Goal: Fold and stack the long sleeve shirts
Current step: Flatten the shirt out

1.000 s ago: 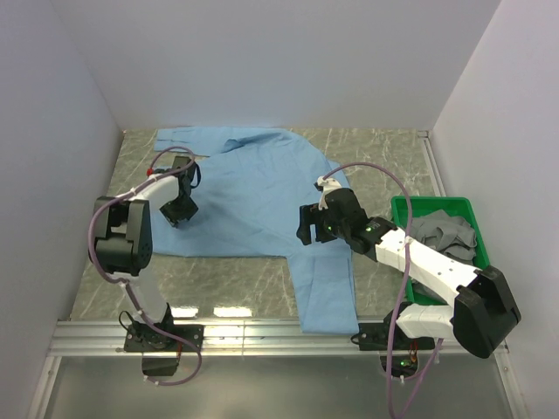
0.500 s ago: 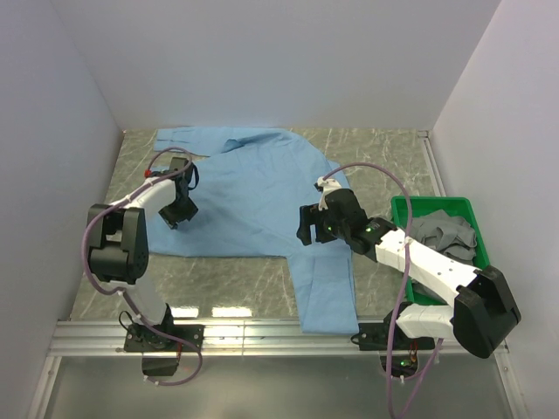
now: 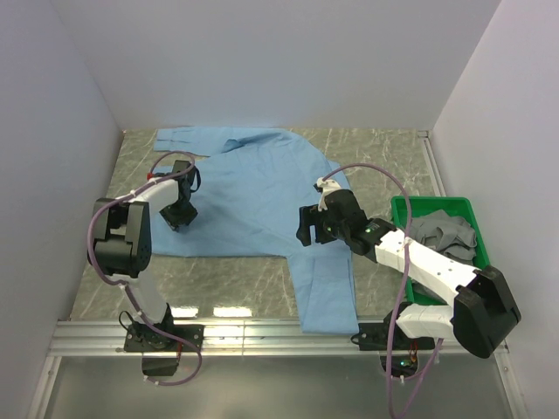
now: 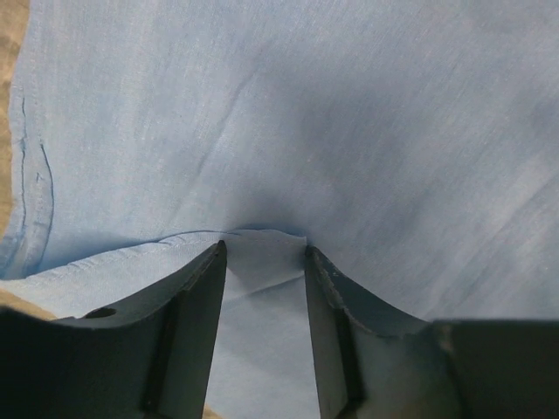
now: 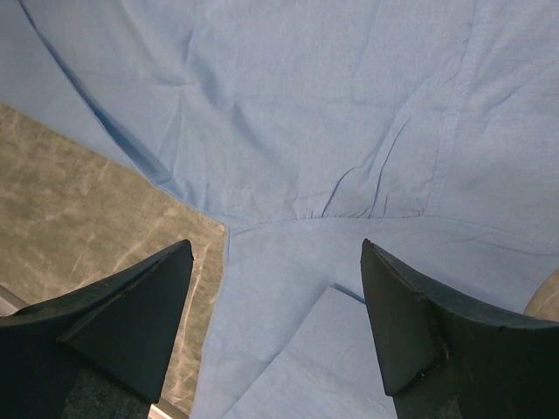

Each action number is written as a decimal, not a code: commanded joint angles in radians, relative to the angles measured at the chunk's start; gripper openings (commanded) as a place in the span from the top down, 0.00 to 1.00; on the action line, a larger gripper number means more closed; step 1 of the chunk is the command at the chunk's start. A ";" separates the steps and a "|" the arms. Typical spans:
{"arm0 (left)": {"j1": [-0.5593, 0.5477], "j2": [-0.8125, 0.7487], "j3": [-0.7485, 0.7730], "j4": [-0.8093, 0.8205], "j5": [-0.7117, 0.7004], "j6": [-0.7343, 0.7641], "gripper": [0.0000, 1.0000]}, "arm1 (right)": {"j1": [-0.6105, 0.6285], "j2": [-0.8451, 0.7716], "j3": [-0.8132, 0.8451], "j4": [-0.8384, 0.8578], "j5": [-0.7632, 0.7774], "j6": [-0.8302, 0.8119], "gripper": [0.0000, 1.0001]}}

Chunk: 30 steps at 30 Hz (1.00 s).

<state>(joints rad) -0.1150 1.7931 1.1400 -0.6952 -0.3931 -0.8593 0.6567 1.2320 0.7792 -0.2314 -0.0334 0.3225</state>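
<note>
One light blue long sleeve shirt [image 3: 253,192] lies spread on the marble table, with one sleeve running toward the near edge [image 3: 327,297]. At the shirt's left edge my left gripper [image 3: 177,218] points down into the cloth. In the left wrist view the left gripper [image 4: 262,249] is open, its tips pressed into the shirt [image 4: 349,113] with a small raised pucker of cloth between them. Over the shirt's right side my right gripper [image 3: 307,229] hovers. The right wrist view shows the right gripper [image 5: 275,253] wide open above the shirt [image 5: 306,87], where the sleeve joins the body, holding nothing.
A green bin [image 3: 432,201] at the right holds crumpled grey cloth [image 3: 445,231]. Bare marble table [image 5: 70,201] shows beside the sleeve. White walls enclose the left, back and right sides. A metal rail [image 3: 262,336] runs along the near edge.
My left arm shifted slightly at the shirt's left edge and came back. The right arm has not moved.
</note>
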 commanded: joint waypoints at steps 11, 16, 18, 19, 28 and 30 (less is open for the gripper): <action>-0.003 -0.011 -0.010 -0.004 -0.033 0.005 0.95 | 0.011 -0.023 -0.001 0.027 0.020 -0.010 0.16; -0.003 -0.116 -0.016 -0.069 -0.076 -0.023 0.96 | 0.009 -0.022 0.005 0.021 0.018 -0.011 0.16; -0.003 -0.167 -0.038 -0.104 -0.078 -0.036 0.96 | 0.011 -0.020 0.008 0.021 0.017 -0.013 0.16; -0.003 -0.225 -0.051 -0.116 -0.078 -0.053 0.96 | 0.009 -0.023 0.008 0.020 0.018 -0.013 0.16; -0.003 -0.578 -0.206 -0.312 -0.033 -0.199 0.92 | 0.011 -0.028 0.014 0.014 0.010 -0.013 0.16; -0.003 -0.689 -0.250 -0.358 -0.014 -0.256 0.91 | 0.011 -0.031 0.014 0.015 0.010 -0.011 0.16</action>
<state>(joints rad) -0.1158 1.2255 0.9436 -0.9390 -0.4305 -1.0088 0.6598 1.2320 0.7792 -0.2321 -0.0334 0.3202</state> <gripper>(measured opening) 0.082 0.842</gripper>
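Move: The fold of shirt that the left hand is about to shut on already stands between its half-open fingertips, no more than 1 cm below. The shirt's near hem corner lies some 8 cm back and 8 cm to the left; its near edge passes about 8 cm straight back of the hand. The far sleeve stretches roughly 36 cm ahead and 3 cm left. From the right hand the fold is about 45 cm left, 7 cm ahead and 11 cm down. Staying almost in place at first, the left fingers close from half open to shut and pinch the fold near the shirt's hem. Then the hand carries that fold up and back towards its own base, about 9 cm each way and quickening, the fingers tipping some 10 degrees outward and the wrist turning slightly counter-clockwise. ##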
